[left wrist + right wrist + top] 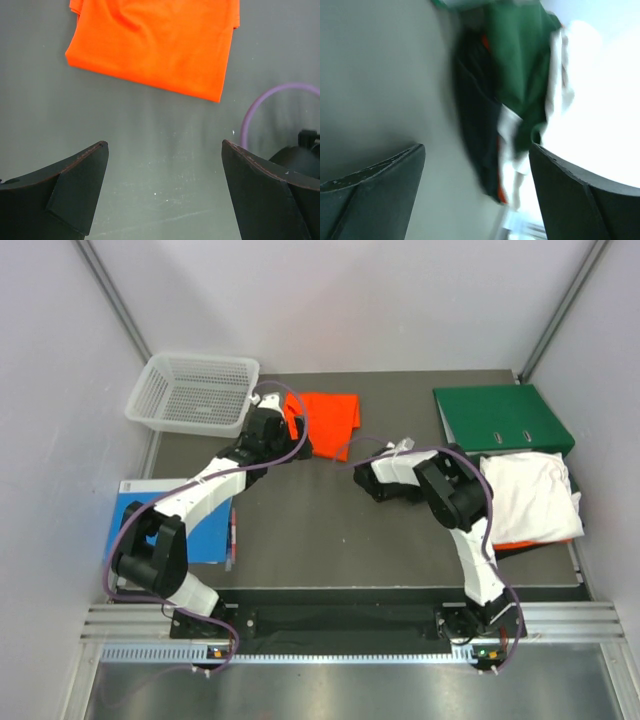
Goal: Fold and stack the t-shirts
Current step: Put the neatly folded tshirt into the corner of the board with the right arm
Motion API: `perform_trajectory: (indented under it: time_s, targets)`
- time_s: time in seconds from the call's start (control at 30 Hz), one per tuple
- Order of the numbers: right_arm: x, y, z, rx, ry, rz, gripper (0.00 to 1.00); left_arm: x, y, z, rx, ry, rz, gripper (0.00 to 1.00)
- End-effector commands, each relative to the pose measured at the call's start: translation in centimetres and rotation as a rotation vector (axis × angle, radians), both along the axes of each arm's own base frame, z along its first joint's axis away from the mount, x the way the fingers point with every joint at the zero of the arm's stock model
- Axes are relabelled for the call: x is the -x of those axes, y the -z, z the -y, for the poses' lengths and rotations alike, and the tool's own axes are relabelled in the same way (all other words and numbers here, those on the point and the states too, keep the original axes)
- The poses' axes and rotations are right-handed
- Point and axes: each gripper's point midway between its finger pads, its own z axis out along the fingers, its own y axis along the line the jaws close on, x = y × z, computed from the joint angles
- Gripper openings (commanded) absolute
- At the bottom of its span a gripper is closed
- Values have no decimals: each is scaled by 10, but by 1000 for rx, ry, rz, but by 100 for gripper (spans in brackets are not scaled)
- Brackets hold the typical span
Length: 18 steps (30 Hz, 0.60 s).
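Note:
A folded bright orange t-shirt (328,422) lies at the back middle of the table; in the left wrist view this orange t-shirt (155,45) lies flat just ahead of my left gripper (164,145). That left gripper (285,435) is open and empty above bare table. A white t-shirt (528,495) tops a pile at the right, with an orange edge (520,543) showing under it. My right gripper (368,483) hovers mid-table, open and empty. Its blurred wrist view shows my right gripper (477,146) with white cloth (600,75), black cloth (475,125) and an orange sliver (501,192) beyond.
A white mesh basket (195,390) stands at the back left. A blue book (165,525) lies at the left edge with a pen (233,535) beside it. A green binder (500,418) lies at the back right, just behind the pile. A purple cable (260,107) loops nearby.

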Motion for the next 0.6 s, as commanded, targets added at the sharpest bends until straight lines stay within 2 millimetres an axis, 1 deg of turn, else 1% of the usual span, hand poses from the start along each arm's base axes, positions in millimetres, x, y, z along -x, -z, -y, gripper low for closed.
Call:
perform_trajectory:
  time_s: [0.0,0.07,0.2,0.37,0.4,0.47,0.53,0.57]
  targets:
    - [29,-19,28,176,33,-62,87,-5,-27,5,50,22,74,99]
    - [29,-20,31,167,46,-49,88,-3,-28,5,46,29,79,99]
    - [27,-25,50,181,91,-53,88,0,-24,4,42,33,72,99]
    - [24,-36,68,195,119,-23,88,1,-22,5,52,29,68,99]
    - [24,-37,75,199,138,-22,88,1,-22,6,56,33,68,99]
    - [22,-37,80,211,143,-19,87,1,-21,8,64,36,63,99]
    - [22,-34,86,227,154,-30,86,2,-20,8,68,36,60,99]
    - [21,-34,87,230,156,-32,82,2,-20,7,68,34,58,99]
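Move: The stack of folded t-shirts, white on top, has its middle about 13 cm to the right hand's right, roughly level fore-and-aft and in height; its near edge is only a few centimetres off. The green binder is some 15 cm ahead and 10 cm right, the orange t-shirt 17 cm ahead and 26 cm left on the table. From the left hand, the stack lies about 44 cm right, 10 cm back and 10 cm lower. The right hand, fingers still wide open, slides about 7 cm right, bringing them around the stack's left edge. ##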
